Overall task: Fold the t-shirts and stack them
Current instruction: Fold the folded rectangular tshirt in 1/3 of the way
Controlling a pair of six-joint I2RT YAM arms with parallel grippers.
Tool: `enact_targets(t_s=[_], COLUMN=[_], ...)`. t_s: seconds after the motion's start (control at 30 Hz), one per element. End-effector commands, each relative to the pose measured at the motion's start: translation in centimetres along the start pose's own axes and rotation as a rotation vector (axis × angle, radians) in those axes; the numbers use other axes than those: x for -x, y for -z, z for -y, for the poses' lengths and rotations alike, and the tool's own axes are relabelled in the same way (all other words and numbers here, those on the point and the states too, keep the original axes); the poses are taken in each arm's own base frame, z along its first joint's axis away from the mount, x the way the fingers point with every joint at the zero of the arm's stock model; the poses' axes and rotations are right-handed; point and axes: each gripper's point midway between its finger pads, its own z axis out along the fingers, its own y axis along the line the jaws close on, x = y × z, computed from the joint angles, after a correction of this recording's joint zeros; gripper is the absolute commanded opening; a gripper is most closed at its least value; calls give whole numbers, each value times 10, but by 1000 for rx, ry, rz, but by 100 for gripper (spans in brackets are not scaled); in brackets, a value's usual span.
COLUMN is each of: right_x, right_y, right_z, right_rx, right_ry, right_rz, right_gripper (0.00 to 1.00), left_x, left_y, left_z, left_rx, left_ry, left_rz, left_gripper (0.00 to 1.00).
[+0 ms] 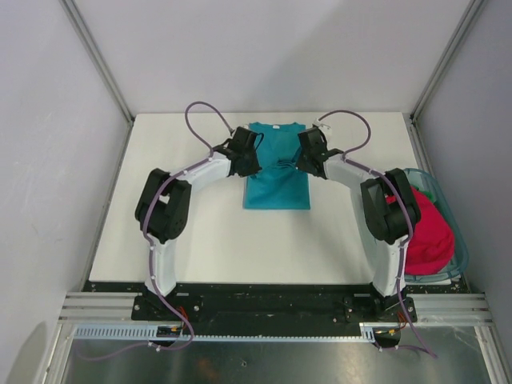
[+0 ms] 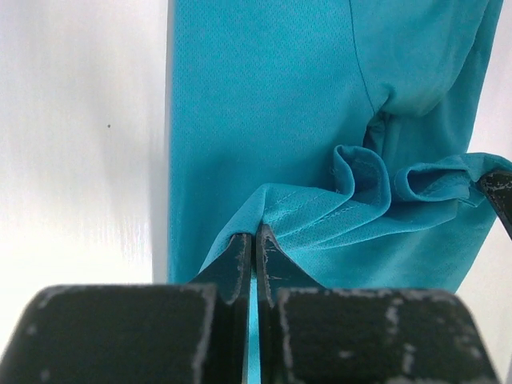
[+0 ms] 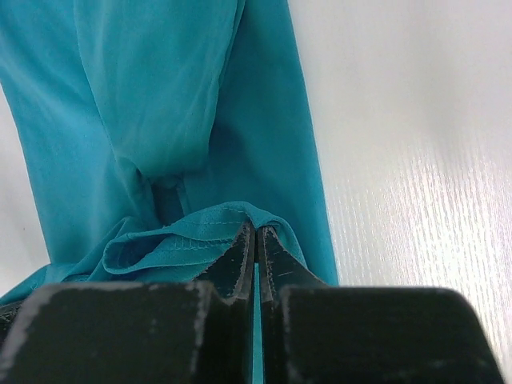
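A teal-blue t-shirt (image 1: 276,182) lies folded into a narrow strip at the middle of the white table (image 1: 208,240), collar toward the far edge. My left gripper (image 1: 250,162) is shut on a pinch of its hem at the strip's left side, seen close in the left wrist view (image 2: 254,232). My right gripper (image 1: 303,161) is shut on the hem at the right side (image 3: 256,230). Between the two grips the hem (image 2: 376,180) bunches in folds, lifted off the strip below. A magenta-red t-shirt (image 1: 422,230) sits heaped in the basket at the right.
A translucent teal plastic basket (image 1: 445,210) stands on the table, at its right edge, beside the right arm's elbow (image 1: 392,210). White walls and metal frame posts enclose the table on three sides. The black mounting rail (image 1: 272,302) runs along the near edge.
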Motion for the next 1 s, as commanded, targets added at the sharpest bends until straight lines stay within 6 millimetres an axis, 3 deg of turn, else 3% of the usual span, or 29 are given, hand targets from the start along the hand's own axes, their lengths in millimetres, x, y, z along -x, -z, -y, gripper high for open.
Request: enact_targets(t_s=[0.0, 0.3, 0.6, 0.7, 0.8, 0.87, 0.97], right_x=[23, 24, 18, 23, 34, 41, 53], right_y=[-6, -12, -17, -15, -9, -4, 8], right_z=[-13, -7, 0, -2, -4, -6, -8], right_rx=[29, -5, -24, -13, -3, 1, 14], right_ry=[-6, -2, -5, -6, -1, 4, 8], right_rz=[31, 16, -6, 3, 22, 34, 56], right_gripper=[0, 0, 0, 10, 30, 43, 53], left_x=[26, 39, 37, 41, 53, 64, 74], left_y=[-3, -8, -13, -12, -5, 4, 18], left_z=[10, 13, 9, 10, 12, 12, 12], left_rx=[-39, -60, -60, -68, -83, -94, -106], left_ry=[-16, -2, 14, 5, 0, 0, -16], left_rz=[47, 55, 41, 49, 78, 104, 131], left_gripper=[0, 0, 1, 15, 44, 58, 66])
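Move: Both closed hands hold the teal t-shirt's lifted near edge low over the strip, the right about 12 cm to the left hand's right. The laying-down place is about 3 cm ahead of the left hand, 2 cm ahead of the right, some 2 cm below both. The folded-in sleeve lies about 8 cm ahead and 8 cm right of the left hand. The near fold is about 13 cm straight behind that hand; the collar end's white label is 17 cm ahead and 5 right. Still pinching the turned-over edge, both hands ease it forward over the strip towards the collar, the left by about 2.5 cm, the right by 1.5, the right then sinking about 1 cm. There they let go, the left fingers opening wide, the right about half, with both hands staying low over the cloth as they start to creep forward again. ##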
